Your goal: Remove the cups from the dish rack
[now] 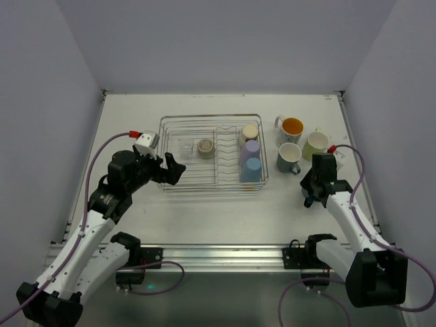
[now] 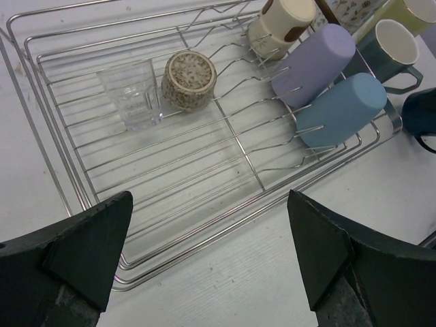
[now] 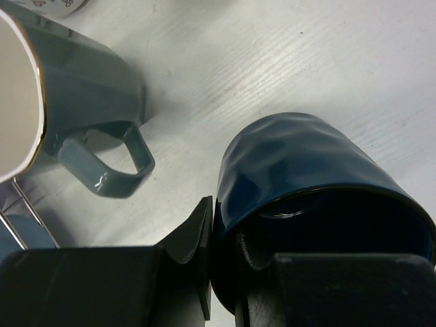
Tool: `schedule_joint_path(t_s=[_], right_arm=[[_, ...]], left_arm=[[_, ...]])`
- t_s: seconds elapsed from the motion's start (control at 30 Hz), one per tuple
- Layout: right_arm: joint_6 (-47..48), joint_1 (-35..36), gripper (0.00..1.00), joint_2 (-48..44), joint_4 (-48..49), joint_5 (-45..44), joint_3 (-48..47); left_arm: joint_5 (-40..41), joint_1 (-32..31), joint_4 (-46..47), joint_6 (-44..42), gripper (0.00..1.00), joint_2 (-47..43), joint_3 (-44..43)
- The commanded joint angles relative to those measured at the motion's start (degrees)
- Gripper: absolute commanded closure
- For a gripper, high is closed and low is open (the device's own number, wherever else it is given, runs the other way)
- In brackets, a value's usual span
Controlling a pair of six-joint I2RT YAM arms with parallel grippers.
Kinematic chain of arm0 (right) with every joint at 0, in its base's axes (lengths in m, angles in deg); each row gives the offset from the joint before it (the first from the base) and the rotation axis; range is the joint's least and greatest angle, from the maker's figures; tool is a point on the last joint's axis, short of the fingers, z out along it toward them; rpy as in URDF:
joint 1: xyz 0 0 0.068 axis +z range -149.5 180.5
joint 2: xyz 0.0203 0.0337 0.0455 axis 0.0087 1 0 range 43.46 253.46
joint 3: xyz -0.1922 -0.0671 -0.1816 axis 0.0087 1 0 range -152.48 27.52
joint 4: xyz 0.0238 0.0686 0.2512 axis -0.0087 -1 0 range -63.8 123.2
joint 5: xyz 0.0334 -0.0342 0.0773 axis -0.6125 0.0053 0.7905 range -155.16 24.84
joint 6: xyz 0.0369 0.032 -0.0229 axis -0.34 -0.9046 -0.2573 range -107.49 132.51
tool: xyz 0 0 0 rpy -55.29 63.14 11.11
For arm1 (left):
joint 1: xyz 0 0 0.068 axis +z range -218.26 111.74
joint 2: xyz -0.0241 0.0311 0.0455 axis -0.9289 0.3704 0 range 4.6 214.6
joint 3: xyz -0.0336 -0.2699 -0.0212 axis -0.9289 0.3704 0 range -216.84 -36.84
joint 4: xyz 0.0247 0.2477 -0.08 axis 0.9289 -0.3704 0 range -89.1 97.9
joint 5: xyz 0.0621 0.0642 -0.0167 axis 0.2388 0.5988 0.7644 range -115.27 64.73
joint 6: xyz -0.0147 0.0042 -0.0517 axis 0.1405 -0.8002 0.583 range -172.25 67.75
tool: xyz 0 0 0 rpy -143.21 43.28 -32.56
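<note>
The silver wire dish rack (image 1: 170,124) holds a clear glass (image 2: 133,102), a speckled cup (image 2: 189,80), and cream (image 2: 279,24), lavender (image 2: 313,65) and light blue (image 2: 340,109) cups lying in the slot wires. My left gripper (image 1: 174,169) hovers open over the rack's near left corner (image 2: 225,225), with nothing between its fingers (image 2: 95,238). My right gripper (image 3: 228,225) (image 1: 310,197) is shut on the wall of a dark blue cup (image 3: 306,177), one finger outside and one inside, low over the table right of the rack.
To the right of the rack stand a white mug with an orange inside (image 1: 291,128), a teal mug (image 1: 289,157) and a yellow-green mug (image 1: 315,144). The teal mug's handle (image 3: 109,163) is close to the held cup's left.
</note>
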Motion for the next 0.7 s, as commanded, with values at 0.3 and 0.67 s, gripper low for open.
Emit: schedule_joint_path(t_s=[0.3, 0.67], right_arm=[[1.1, -1.9, 0.89, 9.3, 12.7, 1.0, -2.6], [2.0, -1.9, 0.37, -2.5, 9.6, 3.2, -2.5]], left_arm=[[2.4, 0.1, -0.8, -1.5, 0.11, 5.4, -1.1], [4.8, -0.1, -2.3, 1.0, 0.22, 15.5, -6.4]])
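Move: The dark blue mug is already held by its wall in the right hand. Its spot on the table is about 2 cm ahead of that hand, 3 to the right and 4 below. The teal mug stands some 9 cm ahead and 6 left, the green mug 15 ahead and 4 right. From the left hand, the speckled cup lies about 10 cm ahead, 5 right and 17 below, with the clear glass 10 ahead and 2 left. The dark blue mug is carried about 3 cm forward and a little down beside the teal mug, bearing on its handle side. The right fingers then open and let go, and the hand lifts some 3 cm off the mug. Meanwhile the left hand, empty, sinks about 5.5 cm and eases forward towards the speckled cup, tipping down and narrowing its fingers slightly. ##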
